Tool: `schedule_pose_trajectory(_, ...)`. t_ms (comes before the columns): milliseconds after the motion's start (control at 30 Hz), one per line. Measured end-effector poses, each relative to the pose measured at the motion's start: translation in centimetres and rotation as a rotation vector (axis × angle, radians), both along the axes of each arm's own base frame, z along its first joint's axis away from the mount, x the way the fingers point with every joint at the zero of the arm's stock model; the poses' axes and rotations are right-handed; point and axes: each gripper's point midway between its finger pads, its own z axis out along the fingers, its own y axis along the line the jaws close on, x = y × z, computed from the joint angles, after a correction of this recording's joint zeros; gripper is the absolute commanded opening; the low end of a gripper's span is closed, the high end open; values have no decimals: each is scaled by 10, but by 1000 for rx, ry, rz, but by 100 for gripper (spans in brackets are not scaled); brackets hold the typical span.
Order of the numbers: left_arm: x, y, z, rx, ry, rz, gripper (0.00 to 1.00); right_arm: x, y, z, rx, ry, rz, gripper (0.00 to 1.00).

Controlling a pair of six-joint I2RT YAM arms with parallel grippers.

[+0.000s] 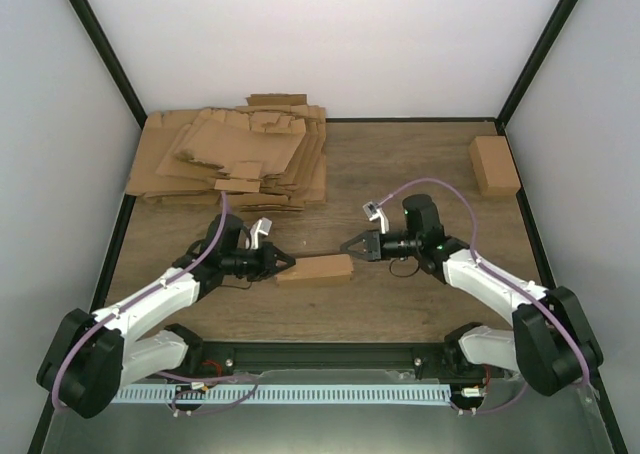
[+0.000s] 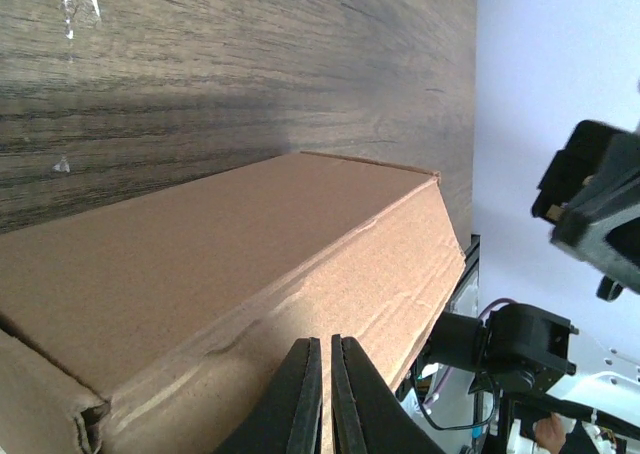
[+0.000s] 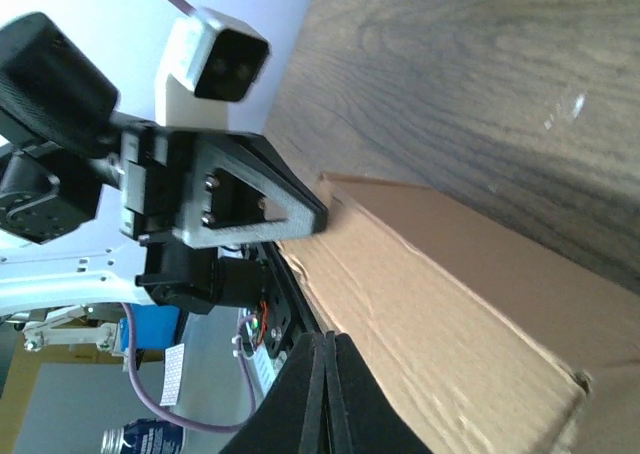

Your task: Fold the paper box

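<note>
The paper box (image 1: 315,269) lies on the wooden table as a small closed brown carton, between the two arms. My left gripper (image 1: 290,262) is shut, its tips against the box's left end; in the left wrist view the box (image 2: 250,264) fills the frame behind the left gripper (image 2: 326,342), whose jaws have nothing between them. My right gripper (image 1: 346,246) is shut too, pointing at the box's right end from just behind it. In the right wrist view the right gripper (image 3: 322,339) stands before the box (image 3: 450,294), and the left gripper's fingers (image 3: 290,209) touch its far end.
A thick heap of flat brown cardboard sheets (image 1: 235,159) lies at the back left. Another small brown carton (image 1: 494,164) sits at the back right by the wall. White walls with black frame posts close in the table on three sides.
</note>
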Motion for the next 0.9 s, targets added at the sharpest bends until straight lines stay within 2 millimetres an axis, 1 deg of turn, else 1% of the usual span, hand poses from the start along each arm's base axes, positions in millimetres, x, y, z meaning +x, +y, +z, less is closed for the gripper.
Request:
schedule_pose_trajectory(67, 0, 0, 0, 1, 1, 0, 6, -3, 0, -10, -6, 22, 8, 1)
schedule_pose_trajectory(200, 1, 0, -1, 4, 4, 2, 6, -10, -3, -43, -43, 106, 12, 1)
schedule_pose_trajectory(267, 1, 0, -1, 5, 6, 2, 6, -11, -3, -56, -55, 136, 15, 1)
schedule_pose_trajectory(333, 1, 0, -1, 10, 14, 2, 6, -8, -1, -58, -46, 124, 23, 1)
schedule_pose_trajectory(433, 3, -1, 5, 12, 12, 0, 7, -3, 2, -58, -31, 98, 29, 1)
schedule_pose_trajectory(567, 8, -4, 27, -3, -26, -8, 7, 1, 5, -59, -15, 79, 37, 1)
schedule_pose_trajectory(633, 7, -5, 37, -20, -50, -16, 7, 1, 6, -59, -9, 74, 42, 1)
schedule_pose_trajectory(733, 3, -5, 47, -44, -72, -30, 7, 1, 6, -58, -6, 71, 45, 1)
schedule_pose_trajectory(800, 0, -5, 44, -52, -74, -36, 6, 1, 6, -57, -6, 71, 45, 1)
schedule_pose_trajectory(900, -6, -3, 19, -40, -30, -41, 6, 1, 6, -51, -11, 74, 41, 1)
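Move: Just under the left fingertips is the paper box's upper face near its left end; the box's middle lies about 5 cm to that hand's right, 2 cm back and 5 cm below. From the raised right hand the box's middle is some 6 cm left, 2 cm back and 11 cm below, its top about 6 cm down. The cardboard stack is roughly 28 cm ahead and 15 cm left of the left hand, and some 10 cm below. Dropping about 6 cm, the shut right fingers come down onto the box's top near its right end, bearing there while easing a little forward and left, and lift barely half a centimetre at the end. The left fingers first stay resting on the left end, then rise about 4.5 cm off it and come partly back down, stopping short of the top. ##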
